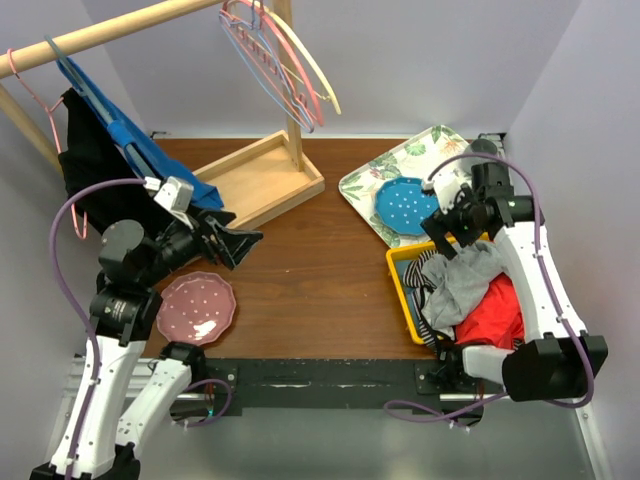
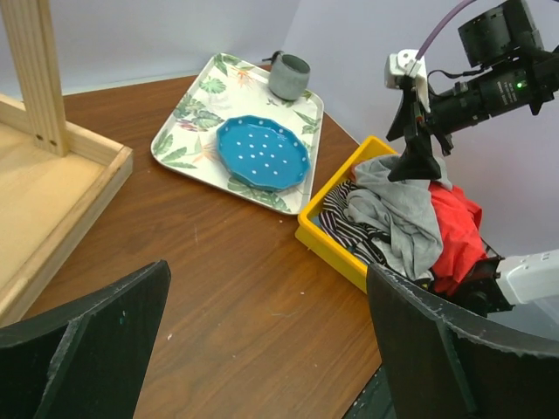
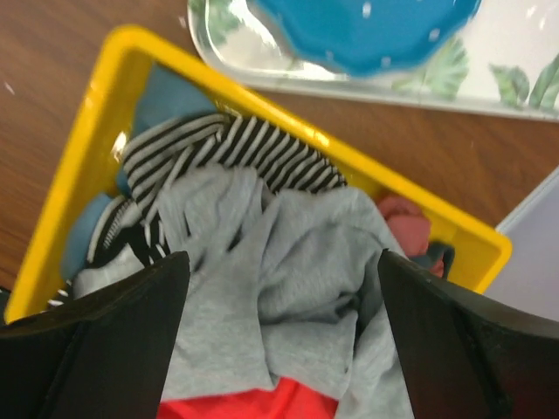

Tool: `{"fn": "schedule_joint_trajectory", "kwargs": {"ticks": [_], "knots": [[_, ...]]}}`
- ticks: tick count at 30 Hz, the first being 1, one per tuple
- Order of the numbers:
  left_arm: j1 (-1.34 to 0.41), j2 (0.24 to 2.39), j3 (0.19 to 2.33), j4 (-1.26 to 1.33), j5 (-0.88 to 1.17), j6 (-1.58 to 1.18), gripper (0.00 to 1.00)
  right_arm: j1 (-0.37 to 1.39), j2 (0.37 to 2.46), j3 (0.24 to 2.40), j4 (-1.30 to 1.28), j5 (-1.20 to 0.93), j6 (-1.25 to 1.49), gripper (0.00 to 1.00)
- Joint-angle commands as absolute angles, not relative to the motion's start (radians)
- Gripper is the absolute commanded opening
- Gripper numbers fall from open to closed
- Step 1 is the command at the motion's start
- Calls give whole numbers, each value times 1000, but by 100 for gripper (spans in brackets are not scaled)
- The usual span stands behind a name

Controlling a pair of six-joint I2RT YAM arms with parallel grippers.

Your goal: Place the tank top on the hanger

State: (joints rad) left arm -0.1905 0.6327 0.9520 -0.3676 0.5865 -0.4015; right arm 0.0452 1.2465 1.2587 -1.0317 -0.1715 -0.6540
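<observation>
The light-grey tank top (image 1: 470, 280) lies crumpled on top of the clothes in a yellow bin at the right; it also shows in the left wrist view (image 2: 397, 218) and the right wrist view (image 3: 288, 288). My right gripper (image 1: 455, 228) hovers open and empty just above it, jaws spread wide over the grey cloth (image 3: 284, 262). The thin pale-blue hanger (image 1: 262, 72) hangs with pink and cream hangers from the wooden rod at the top centre. My left gripper (image 1: 238, 245) is open and empty, high over bare table at the left (image 2: 266, 288).
The yellow bin (image 1: 400, 290) also holds a red garment (image 1: 495, 310) and a striped garment (image 1: 428, 275). A floral tray (image 1: 365, 185) carries a blue plate (image 1: 405, 205) and a grey cup (image 2: 288, 77). A pink plate (image 1: 195, 307) lies front left. The wooden rack base (image 1: 260, 180) stands behind, and blue and black clothes (image 1: 130, 140) hang at the left.
</observation>
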Motion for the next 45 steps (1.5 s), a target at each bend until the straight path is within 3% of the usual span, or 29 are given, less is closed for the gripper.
{"fn": "schedule_joint_trajectory", "kwargs": {"ticks": [1, 11, 14, 15, 17, 24, 28, 38, 42, 45], "knots": [[-193, 630, 913, -311, 640, -391, 100, 43, 1174, 1212, -1089, -3, -713, 83], [-193, 643, 891, -314, 670, -373, 100, 44, 1198, 1111, -1161, -41, -669, 44], [-193, 640, 893, -324, 692, -373, 100, 44, 1198, 1115, -1152, -51, -663, 24], [-193, 635, 896, -333, 699, -371, 100, 44, 1197, 1130, -1152, -52, -661, 9], [-193, 632, 908, -344, 709, -364, 100, 44, 1186, 1161, -1164, -70, -660, 0], [-193, 638, 919, -262, 954, -406, 100, 43, 1141, 1576, -1233, -162, -669, 0], [-193, 660, 931, -224, 989, -422, 100, 44, 1144, 1819, -1195, -270, -614, 0], [-253, 799, 1169, -312, 1003, -347, 100, 52, 1390, 2307, -1117, -781, -347, 0], [-255, 801, 1174, -281, 1003, -367, 100, 129, 1468, 2353, -1031, -916, -226, 0], [-255, 779, 1149, -229, 1002, -397, 100, 288, 1480, 2290, -1023, -859, -271, 0]]}}
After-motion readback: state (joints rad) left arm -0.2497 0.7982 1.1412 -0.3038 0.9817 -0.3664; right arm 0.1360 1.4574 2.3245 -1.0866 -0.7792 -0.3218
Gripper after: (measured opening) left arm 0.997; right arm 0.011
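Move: The grey tank top lies on the pile beneath the open right hand, its middle about 5 cm back, 3 cm to the right and 7 cm below. Striped cloth shows some 3 cm back and 5 cm left, the red cloth 11 cm back and 9 cm right, both roughly 9 cm down; the blue plate is about 15 cm ahead, 6 cm left and 17 cm lower. From the left hand the tank top is around 47 cm right, 2 cm ahead and 23 cm below. The grey tank top is met by the right hand sliding back some 6 cm while sinking 5 cm and a little right; its fingers shut and pinch the cloth, then lift it fast, about 37 cm, swinging left over the latter half as the wrist levels the fingers. The left hand, still open, dips slightly, turns some 25 degrees clockwise, easing back and right, then rises. ##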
